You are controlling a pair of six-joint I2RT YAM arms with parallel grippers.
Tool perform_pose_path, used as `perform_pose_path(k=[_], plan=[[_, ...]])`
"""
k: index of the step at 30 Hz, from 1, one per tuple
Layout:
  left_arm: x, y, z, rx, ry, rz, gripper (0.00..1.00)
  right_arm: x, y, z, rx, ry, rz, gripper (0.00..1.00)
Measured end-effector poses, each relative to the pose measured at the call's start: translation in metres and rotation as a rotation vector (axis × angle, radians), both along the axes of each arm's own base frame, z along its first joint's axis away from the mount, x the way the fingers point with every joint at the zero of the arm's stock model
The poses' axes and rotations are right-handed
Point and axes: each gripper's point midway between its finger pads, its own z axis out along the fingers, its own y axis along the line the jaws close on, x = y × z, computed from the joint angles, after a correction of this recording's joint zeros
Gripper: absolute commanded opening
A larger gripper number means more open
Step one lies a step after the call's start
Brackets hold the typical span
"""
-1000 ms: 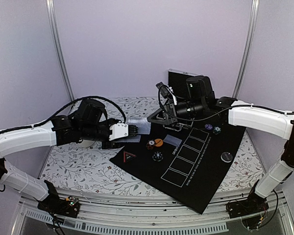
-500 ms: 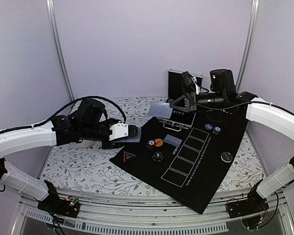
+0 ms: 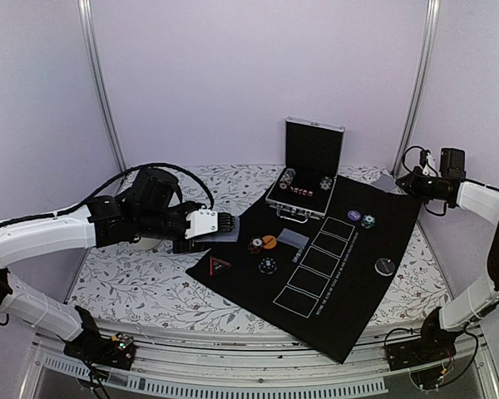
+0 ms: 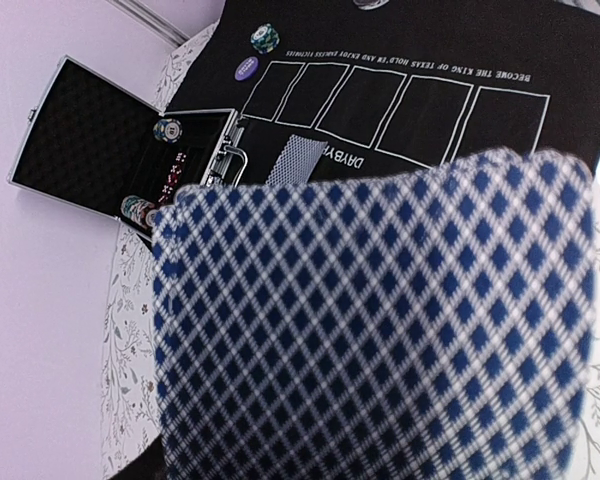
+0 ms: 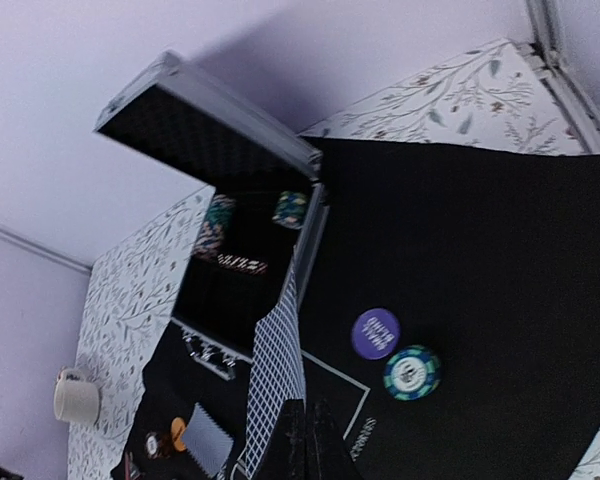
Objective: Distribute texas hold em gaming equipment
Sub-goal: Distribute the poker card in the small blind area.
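Note:
My left gripper [image 3: 224,223] hovers at the mat's left edge, shut on a deck of playing cards [image 4: 380,320]. The deck's blue-and-white diamond back fills the left wrist view and hides the fingers. My right gripper [image 3: 404,181] is at the far right of the black mat [image 3: 333,283], shut on a single card [image 5: 276,380] that stands edge-on between its fingertips. One card [image 3: 293,239] lies back up on the mat beside an orange disc [image 3: 269,242] and a chip [image 3: 255,246]. A purple disc [image 5: 376,333] and a green-striped chip [image 5: 412,372] lie near the right gripper.
An open aluminium case [image 3: 303,179] with chips inside stands at the back of the mat. A black chip [image 3: 267,266] and a black button disc [image 3: 385,266] lie on the mat, and a small red triangle [image 3: 219,266] near its left corner. A cream cup [image 5: 77,395] sits far left.
The right arm has swung from beside the left gripper, past the case, out to the far right, carrying one card. The left arm and its deck have not moved.

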Motion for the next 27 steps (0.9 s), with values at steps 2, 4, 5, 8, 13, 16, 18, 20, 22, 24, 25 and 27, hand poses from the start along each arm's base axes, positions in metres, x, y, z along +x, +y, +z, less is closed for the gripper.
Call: perform_pose_path(k=[2, 4, 5, 8, 13, 16, 18, 20, 22, 24, 25, 27], plan=[[0.000, 0.000, 0.000, 0.000, 0.001, -0.002, 0.53, 0.012, -0.028, -0.020, 0.000, 0.027, -0.064, 0.02], [0.000, 0.000, 0.000, 0.000, 0.001, -0.002, 0.53, 0.023, -0.050, -0.045, 0.004, 0.063, -0.111, 0.02], [-0.001, 0.000, 0.000, 0.001, 0.002, -0.003, 0.53, 0.027, -0.059, -0.059, 0.008, 0.087, -0.130, 0.02], [-0.001, 0.000, -0.001, 0.000, 0.004, -0.005, 0.53, 0.034, -0.075, -0.096, 0.026, 0.154, -0.162, 0.02], [-0.002, -0.001, -0.001, 0.000, 0.005, -0.007, 0.53, 0.039, -0.080, -0.145, 0.046, 0.248, -0.169, 0.02], [-0.002, -0.001, -0.001, -0.002, 0.007, -0.010, 0.53, 0.040, -0.079, -0.160, 0.055, 0.272, -0.165, 0.02], [-0.003, -0.001, 0.000, -0.003, 0.008, -0.013, 0.53, 0.040, -0.079, -0.165, 0.059, 0.279, -0.164, 0.02], [-0.003, -0.001, 0.000, -0.004, 0.009, -0.014, 0.53, 0.040, -0.079, -0.169, 0.061, 0.284, -0.165, 0.02], [-0.003, -0.001, 0.000, -0.003, 0.008, -0.014, 0.53, 0.040, -0.079, -0.170, 0.061, 0.285, -0.165, 0.06], [-0.003, -0.001, -0.001, -0.003, 0.009, -0.014, 0.53, 0.040, -0.079, -0.171, 0.059, 0.286, -0.166, 0.22], [-0.003, -0.001, -0.001, -0.003, 0.009, -0.014, 0.53, 0.040, -0.080, -0.171, 0.058, 0.289, -0.169, 0.28], [-0.003, -0.001, -0.001, -0.002, 0.010, -0.015, 0.53, 0.040, -0.082, -0.172, 0.049, 0.295, -0.177, 0.39]])
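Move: The right hand already holds the card. Its spot on the mat, in the small blind area, lies about 18 cm below this hand, some 6 cm ahead and 5 cm to its right. The chip stack stands about 4 cm ahead of the hand, neither left nor right, and the purple small blind chip roughly 6 cm ahead and 4 cm left, both some 17 cm below. From the left hand the card's spot is about 23 cm ahead, 45 cm right and 16 cm lower. With the card still pinched, the right hand finishes its rightward swing (about 8 cm, with a little forward) while sinking some 17 cm towards the mat on the right side of the chip stack, fingers tipping about 15 degrees further down and the wrist turning slightly clockwise. It eases to a stop low over the mat with the card laid down, and at the very end the fingers part by about a quarter of their range to let go of the card's near end. ##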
